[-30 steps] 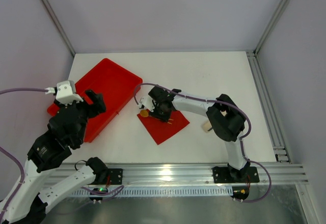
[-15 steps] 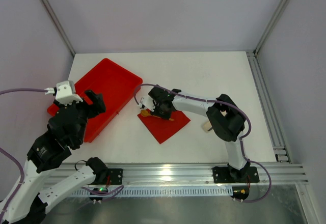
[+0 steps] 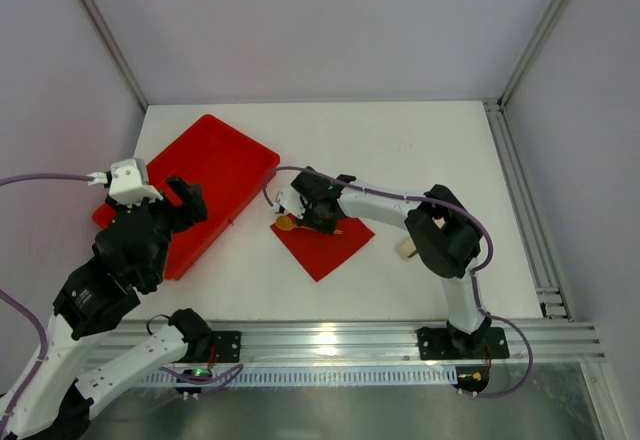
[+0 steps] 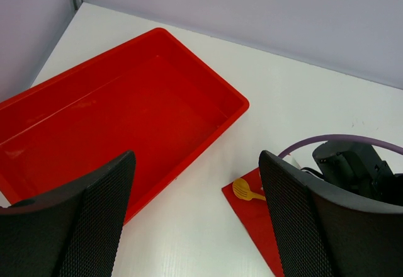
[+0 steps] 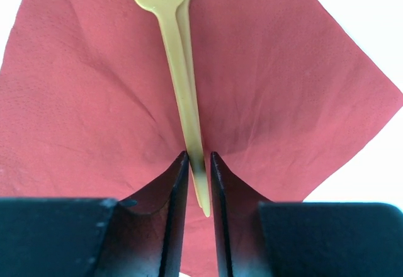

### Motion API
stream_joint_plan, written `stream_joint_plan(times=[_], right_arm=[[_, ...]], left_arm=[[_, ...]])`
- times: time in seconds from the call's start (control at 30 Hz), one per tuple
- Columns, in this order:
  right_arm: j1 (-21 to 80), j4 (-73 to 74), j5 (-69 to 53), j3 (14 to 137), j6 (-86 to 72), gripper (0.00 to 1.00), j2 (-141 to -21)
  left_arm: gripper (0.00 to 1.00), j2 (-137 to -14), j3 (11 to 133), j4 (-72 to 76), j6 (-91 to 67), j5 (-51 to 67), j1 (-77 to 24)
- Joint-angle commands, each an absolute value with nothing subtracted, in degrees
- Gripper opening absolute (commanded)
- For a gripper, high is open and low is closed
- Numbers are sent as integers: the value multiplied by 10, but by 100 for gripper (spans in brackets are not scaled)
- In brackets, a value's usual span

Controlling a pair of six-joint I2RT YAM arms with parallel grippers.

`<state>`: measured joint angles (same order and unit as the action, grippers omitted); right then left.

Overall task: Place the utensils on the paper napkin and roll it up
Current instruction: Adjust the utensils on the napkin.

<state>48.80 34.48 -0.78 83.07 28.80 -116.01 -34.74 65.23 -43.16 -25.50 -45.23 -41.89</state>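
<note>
The red paper napkin [image 3: 325,245] lies flat on the white table, right of the tray. Two pale tan utensils [image 5: 173,50], a fork on top of another piece, lie stacked along the napkin [image 5: 283,101], heads toward its far left corner [image 3: 288,224]. My right gripper [image 5: 198,157] sits low over the napkin, its jaws slightly open around the utensils' handle ends. It shows in the top view too [image 3: 318,222]. My left gripper [image 4: 195,163] hangs open and empty above the tray; one utensil head [image 4: 242,190] peeks out on the napkin.
A large red plastic tray [image 3: 215,160] with a raised rim [image 4: 208,63] lies empty at the left. A small pale item [image 3: 408,250] sits on the table by the right arm's elbow. Metal frame rails run along the right and near edges.
The right gripper's jaws have narrowed onto the utensil handles and the gripper has edged slightly toward the napkin's far left corner. The left arm has not moved.
</note>
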Motion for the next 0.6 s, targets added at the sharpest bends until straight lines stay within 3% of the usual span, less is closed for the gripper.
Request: stream_joint_plan(times=[0.0, 0.17, 0.57], right_arm=[[491, 336, 22, 852, 297, 27, -1143], [493, 328, 38, 847, 294, 32, -1142], [493, 281, 103, 837, 212, 56, -1085]], left_arm=[[81, -345, 665, -426, -256, -450, -419], [81, -340, 664, -429, -257, -453, -419], [82, -329, 679, -477, -287, -421, -419]])
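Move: The fork and spoon lie together across the red napkin, their handles between the right fingertips. Their shared middle is about 4 cm left and 1 cm ahead of that hand, 1 cm lower, and the spoon bowl about 10 cm left and 2 ahead. The napkin's middle is 1 cm back and 1 cm left, the utensil tray roughly 22 cm right and 2 back. From the left hand, the fork and spoon lie about 21 cm right, 10 ahead and 34 below. The fork and spoon handles, at first straddled near their ends by the right fingertips, are left free as that hand first edges half a centimetre forward and right, then lifts with gathering speed, about 3 cm up and 2 cm forward in all. Meanwhile the fingers spread to roughly twice their gap and the fingertips swing outward some 10 degrees. ##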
